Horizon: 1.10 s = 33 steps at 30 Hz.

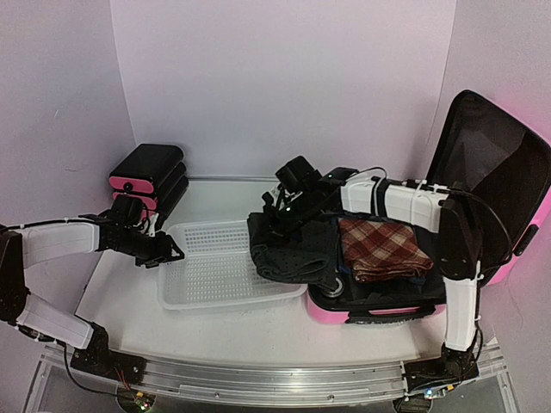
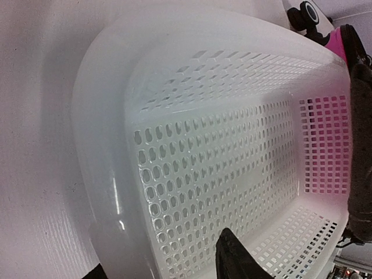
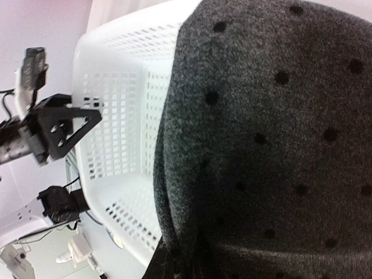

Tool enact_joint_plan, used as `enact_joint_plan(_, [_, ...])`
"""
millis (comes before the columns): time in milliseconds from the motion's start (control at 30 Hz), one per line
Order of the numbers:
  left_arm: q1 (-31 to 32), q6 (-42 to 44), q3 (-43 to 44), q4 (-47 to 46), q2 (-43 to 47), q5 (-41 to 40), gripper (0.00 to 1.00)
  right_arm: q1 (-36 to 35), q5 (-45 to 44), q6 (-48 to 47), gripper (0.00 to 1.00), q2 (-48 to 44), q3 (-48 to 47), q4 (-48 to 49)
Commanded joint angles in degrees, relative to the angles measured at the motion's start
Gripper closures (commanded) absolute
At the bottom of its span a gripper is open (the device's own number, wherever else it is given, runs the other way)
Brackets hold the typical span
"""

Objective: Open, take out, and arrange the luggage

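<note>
The pink luggage [image 1: 331, 311] lies open at the right, its black-lined lid [image 1: 486, 155] standing upright. A folded red plaid cloth [image 1: 383, 248] rests in its lower shell. My right gripper [image 1: 282, 219] is shut on a dark grey dotted cloth [image 3: 267, 128], which hangs over the luggage's left edge and the right end of the white mesh basket [image 1: 225, 268]. The right fingertips show at the bottom edge of the wrist view, pinching the cloth. My left gripper [image 2: 163, 256] is shut on the basket's left wall [image 2: 104, 192], one finger [image 2: 232, 258] inside and the other outside.
A small black drawer unit with pink fronts [image 1: 148, 176] stands at the back left, just behind my left arm. White walls close in the table on three sides. A luggage wheel [image 2: 306, 11] shows beyond the basket's far end.
</note>
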State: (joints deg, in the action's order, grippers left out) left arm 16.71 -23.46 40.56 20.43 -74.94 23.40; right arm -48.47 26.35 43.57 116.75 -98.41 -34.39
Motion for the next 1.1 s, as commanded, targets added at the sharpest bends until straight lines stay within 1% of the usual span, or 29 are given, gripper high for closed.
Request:
enact_joint_plan(0, [1.3,-0.9,-0.4,-4.6,3.2,6.1,0.56,-3.7,-2.0,1.6,1.00,6.0,-7.9,8.5])
enact_joint_plan(133, [1.3,-1.2,-0.6,-4.8,3.8,6.2,0.56,-6.1,-0.5,-0.8,1.00,12.2,-13.5,8.8])
enact_joint_plan(267, [1.4,-1.2,-0.3,-4.8,4.1,6.1,0.56,-7.6,1.0,-3.2,1.00,15.5,-15.0,10.4])
enact_joint_plan(567, [1.5,-1.5,0.0,-4.9,3.6,6.2,0.57,-9.3,2.6,2.2,1.00,19.9,-16.4,16.3])
enact_joint_plan(700, [1.6,-1.7,-0.1,-4.9,3.6,6.3,0.57,-9.4,0.3,4.5,1.00,21.6,-17.3,16.4])
enact_joint_plan(833, [1.6,-1.8,0.0,-4.9,3.8,6.1,0.57,-9.6,0.1,5.8,1.00,23.6,-19.9,16.4])
enact_joint_plan(1067, [1.7,-1.9,-0.2,-4.6,5.1,6.0,0.56,-9.8,1.2,4.7,0.99,24.1,-21.1,14.5])
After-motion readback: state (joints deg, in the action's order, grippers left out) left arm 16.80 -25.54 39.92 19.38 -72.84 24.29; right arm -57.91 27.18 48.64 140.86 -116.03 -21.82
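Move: The right hand, holding the dark spotted garment, has the white basket's middle about 10 cm to its left, 4 cm back and 11 cm below. The open suitcase's middle is some 21 cm to its right, 3 cm back and 9 cm below; the plaid garment inside is 25 cm right, 2 cm back and 8 cm below. From the left hand, the basket's middle is roughly 13 cm right, 2 cm back and 5 cm below. Right hand carries the still-gripped dark garment about 13 cm left and 8 cm down into the basket. ##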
